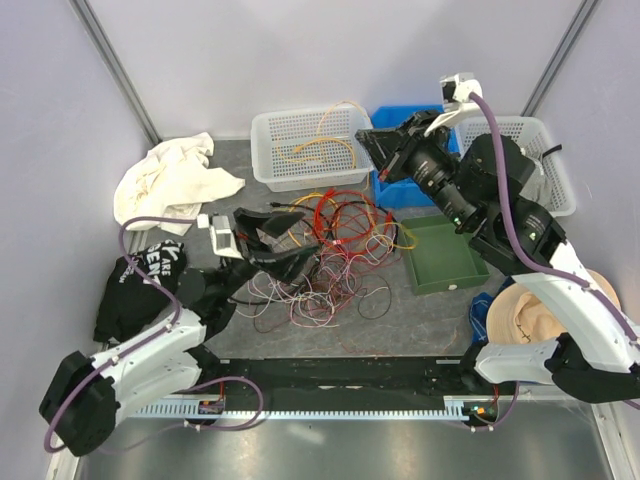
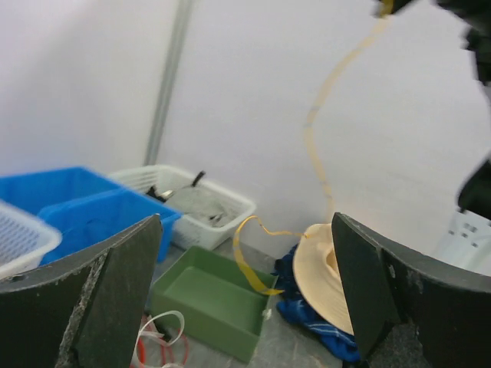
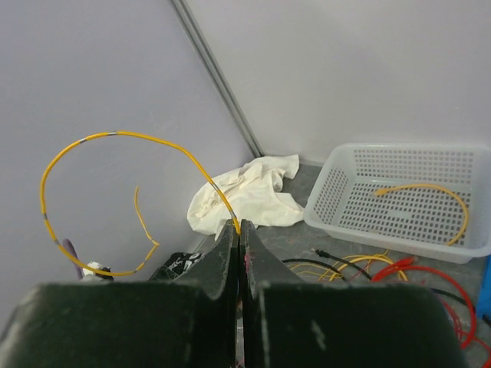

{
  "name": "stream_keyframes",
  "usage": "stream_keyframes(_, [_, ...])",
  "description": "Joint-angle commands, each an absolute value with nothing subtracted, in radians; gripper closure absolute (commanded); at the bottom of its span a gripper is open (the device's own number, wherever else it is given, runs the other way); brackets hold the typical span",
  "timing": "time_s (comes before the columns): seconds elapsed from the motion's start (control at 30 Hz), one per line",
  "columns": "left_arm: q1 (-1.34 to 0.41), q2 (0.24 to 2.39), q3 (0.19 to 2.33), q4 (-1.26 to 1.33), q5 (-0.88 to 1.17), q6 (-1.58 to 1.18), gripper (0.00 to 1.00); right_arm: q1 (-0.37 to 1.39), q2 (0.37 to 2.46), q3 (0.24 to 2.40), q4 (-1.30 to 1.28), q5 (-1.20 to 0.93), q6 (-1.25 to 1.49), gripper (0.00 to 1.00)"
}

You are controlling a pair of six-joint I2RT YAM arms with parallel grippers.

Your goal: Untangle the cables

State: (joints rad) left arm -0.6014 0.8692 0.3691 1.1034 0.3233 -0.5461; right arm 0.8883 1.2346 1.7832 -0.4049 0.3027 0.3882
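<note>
The cables (image 1: 335,250) lie in a tangled pile of red, yellow, pink, white and black wires on the grey table. My left gripper (image 1: 272,238) hovers at the pile's left edge, open, with nothing between its fingers (image 2: 115,291). My right gripper (image 1: 368,142) is raised high over the back of the table and is shut on a yellow cable (image 3: 115,136), which arcs up and away from the fingertips (image 3: 247,244). In the left wrist view that yellow cable (image 2: 249,261) dangles in the air beyond the open jaws. Another yellow cable (image 1: 318,148) lies in the white basket (image 1: 268,150).
A blue bin (image 1: 398,188) and a second white basket (image 1: 560,170) stand at the back right. A green tray (image 1: 440,258) sits right of the pile. A straw hat (image 1: 525,312) on blue cloth lies near right. White cloth (image 1: 170,180) and black cloth (image 1: 140,285) lie left.
</note>
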Motion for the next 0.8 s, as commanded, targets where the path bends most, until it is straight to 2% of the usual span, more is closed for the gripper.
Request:
stream_keyframes(0.0, [-0.738, 0.940, 0.379, 1.327, 0.331, -0.327, 0.00, 0.891, 1.256, 1.763, -0.393, 0.223, 0.456, 1.00])
stream_keyframes(0.23, [-0.851, 1.064, 0.449, 1.371, 0.342, -0.166, 0.01, 0.891, 1.259, 1.706, -0.393, 0.164, 0.497, 1.00])
stream_keyframes(0.6, [-0.854, 1.279, 0.518, 1.548, 0.279, -0.121, 0.01, 0.890, 1.204, 1.554, -0.331, 0.109, 0.523, 1.00])
stream_keyframes(0.7, [-0.856, 1.333, 0.549, 1.552, 0.281, -0.132, 0.03, 0.891, 1.198, 1.516, -0.322, 0.107, 0.522, 1.00])
stream_keyframes(0.77, [-0.856, 1.351, 0.560, 1.552, 0.273, -0.126, 0.10, 0.891, 1.197, 1.509, -0.321, 0.106, 0.520, 1.00])
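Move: Dangling from the shut right gripper, the yellow cable hangs about 13 cm to the right of the open left hand, 5 cm ahead and roughly level with it. The tangled pile is some 28 cm below the left hand, 7 ahead and 4 right; the green tray is about 33 right, 8 ahead and 27 below. From the right hand, the open left fingers are roughly 11 cm left, 5 back and 19 below. Swinging in towards the hanging yellow strand, the open left hand goes about 10 cm right, first easing back a few centimetres and coming forward again, then sinking some 5 cm, its wrist turning slightly. The right hand keeps its pinch and lowers the cable about 10 cm while carrying it 5 cm left, over the tangle, tilting more downward. ##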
